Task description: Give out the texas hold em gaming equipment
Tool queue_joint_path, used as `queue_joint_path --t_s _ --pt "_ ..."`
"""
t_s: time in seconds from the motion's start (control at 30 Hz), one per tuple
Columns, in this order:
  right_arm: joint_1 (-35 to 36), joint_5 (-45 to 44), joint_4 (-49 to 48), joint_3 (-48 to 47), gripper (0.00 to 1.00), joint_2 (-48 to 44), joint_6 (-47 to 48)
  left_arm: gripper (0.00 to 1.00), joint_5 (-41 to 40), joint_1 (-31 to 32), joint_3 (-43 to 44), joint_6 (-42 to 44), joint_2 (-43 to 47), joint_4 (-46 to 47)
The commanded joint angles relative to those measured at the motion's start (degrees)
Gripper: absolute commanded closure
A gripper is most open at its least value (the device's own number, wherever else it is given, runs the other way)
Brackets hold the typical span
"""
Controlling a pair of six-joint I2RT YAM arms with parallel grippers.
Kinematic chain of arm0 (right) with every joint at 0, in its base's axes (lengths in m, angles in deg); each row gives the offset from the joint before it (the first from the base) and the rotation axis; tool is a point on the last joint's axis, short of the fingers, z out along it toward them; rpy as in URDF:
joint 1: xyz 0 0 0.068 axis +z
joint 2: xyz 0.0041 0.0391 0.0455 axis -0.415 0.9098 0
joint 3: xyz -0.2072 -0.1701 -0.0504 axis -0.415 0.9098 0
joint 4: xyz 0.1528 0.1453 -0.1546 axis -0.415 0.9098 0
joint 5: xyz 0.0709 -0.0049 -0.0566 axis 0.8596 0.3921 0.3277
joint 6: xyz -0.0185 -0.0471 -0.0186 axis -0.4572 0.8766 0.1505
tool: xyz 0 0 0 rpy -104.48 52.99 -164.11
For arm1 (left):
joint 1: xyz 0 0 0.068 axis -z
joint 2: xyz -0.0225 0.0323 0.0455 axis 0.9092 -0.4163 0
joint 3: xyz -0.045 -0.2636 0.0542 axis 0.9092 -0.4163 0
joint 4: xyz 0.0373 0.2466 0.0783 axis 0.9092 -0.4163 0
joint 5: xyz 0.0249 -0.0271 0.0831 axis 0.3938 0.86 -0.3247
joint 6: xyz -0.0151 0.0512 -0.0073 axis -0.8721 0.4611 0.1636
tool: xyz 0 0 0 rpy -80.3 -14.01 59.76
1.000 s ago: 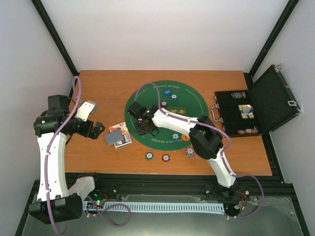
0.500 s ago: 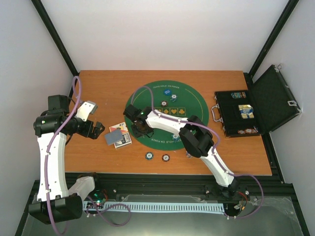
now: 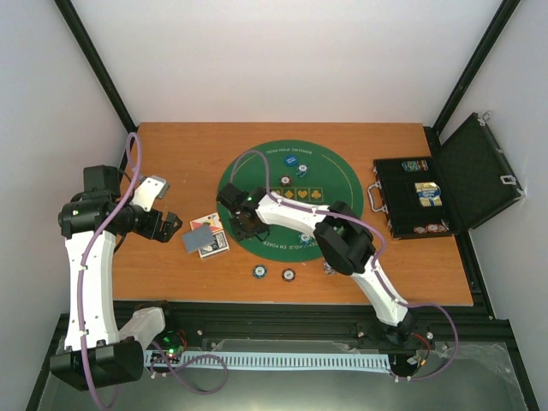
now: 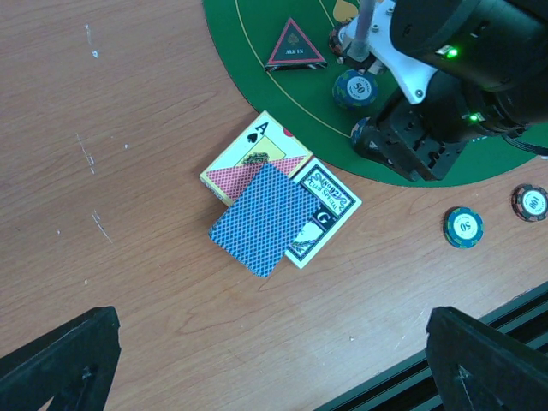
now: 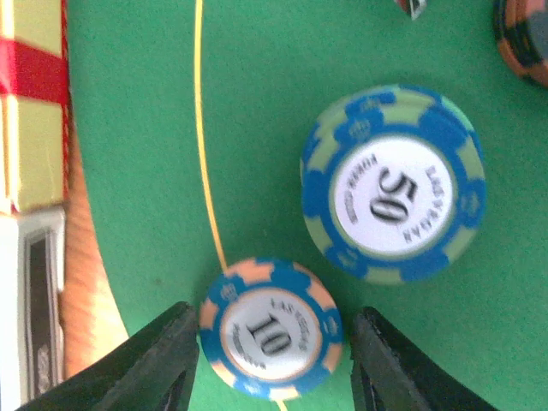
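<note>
My right gripper (image 5: 270, 347) is low over the left edge of the green poker mat (image 3: 338, 175). Between its open jaws a blue-and-orange "10" chip (image 5: 270, 328) lies flat on the felt; both fingers are close to its rim, one on each side. A blue-green "50" chip (image 5: 392, 195) lies just beyond. A red-black triangular marker (image 4: 294, 47) sits further up the mat. Blue-backed cards (image 4: 261, 218) rest on two card boxes on the wood. My left gripper (image 3: 171, 229) hovers open left of them, holding nothing.
Two chips (image 3: 259, 271) (image 3: 289, 275) lie on the wood below the mat. An open black case (image 3: 415, 197) with more chips stands at the right. Several small cards and discs lie near the mat's top. An orange-black chip (image 5: 522, 38) is near the "50" chip.
My right gripper's jaws have spread wider around the "10" chip, which lies on the mat. The right arm's elbow has swung a little left. The left arm has not moved.
</note>
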Motion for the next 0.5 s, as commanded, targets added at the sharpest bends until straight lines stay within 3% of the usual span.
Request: queue_joint_path --t_s 0.0,0.3,0.47 --pt "0.3 -0.5 0.3 3.5 0.48 -5.3 -0.6 0.00 0.3 -0.2 1.2 -0.5 0.8 -0.5" --pt "0.9 -1.0 0.6 9.4 0.34 -15.6 -0.5 0.00 0.2 -0.2 1.1 -0.1 1.5 -0.7" --pt "1.2 -2.5 0.2 17.7 0.28 -24.8 -0.7 0.00 0.4 -0.2 1.3 -0.1 1.3 -0.9"
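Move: The right hand is down at the mat's left rim, its fingers around the blue-and-orange 10 chip, which sits directly between the tips, about 1 cm below the hand point. Its neighbours, seen from that chip: the 50 chip some 4 cm ahead and 1 cm right, the brown chip about 8 cm ahead and 3 cm right, and the white card box roughly 8 cm left and 3 cm back. For the waiting left hand the 10 chip lies about 8 cm ahead, 19 cm right and 23 cm down. The right hand spreads its already loosened fingers from about half to some 70 percent open, coming free of the 10 chip while first easing back and to the right, still low over the mat. It then climbs with growing speed to about 8 cm up, still drifting back and right some 4 cm in all, away from the 10 chip and the 50 chip beyond it, with its fingers still pointing down. ##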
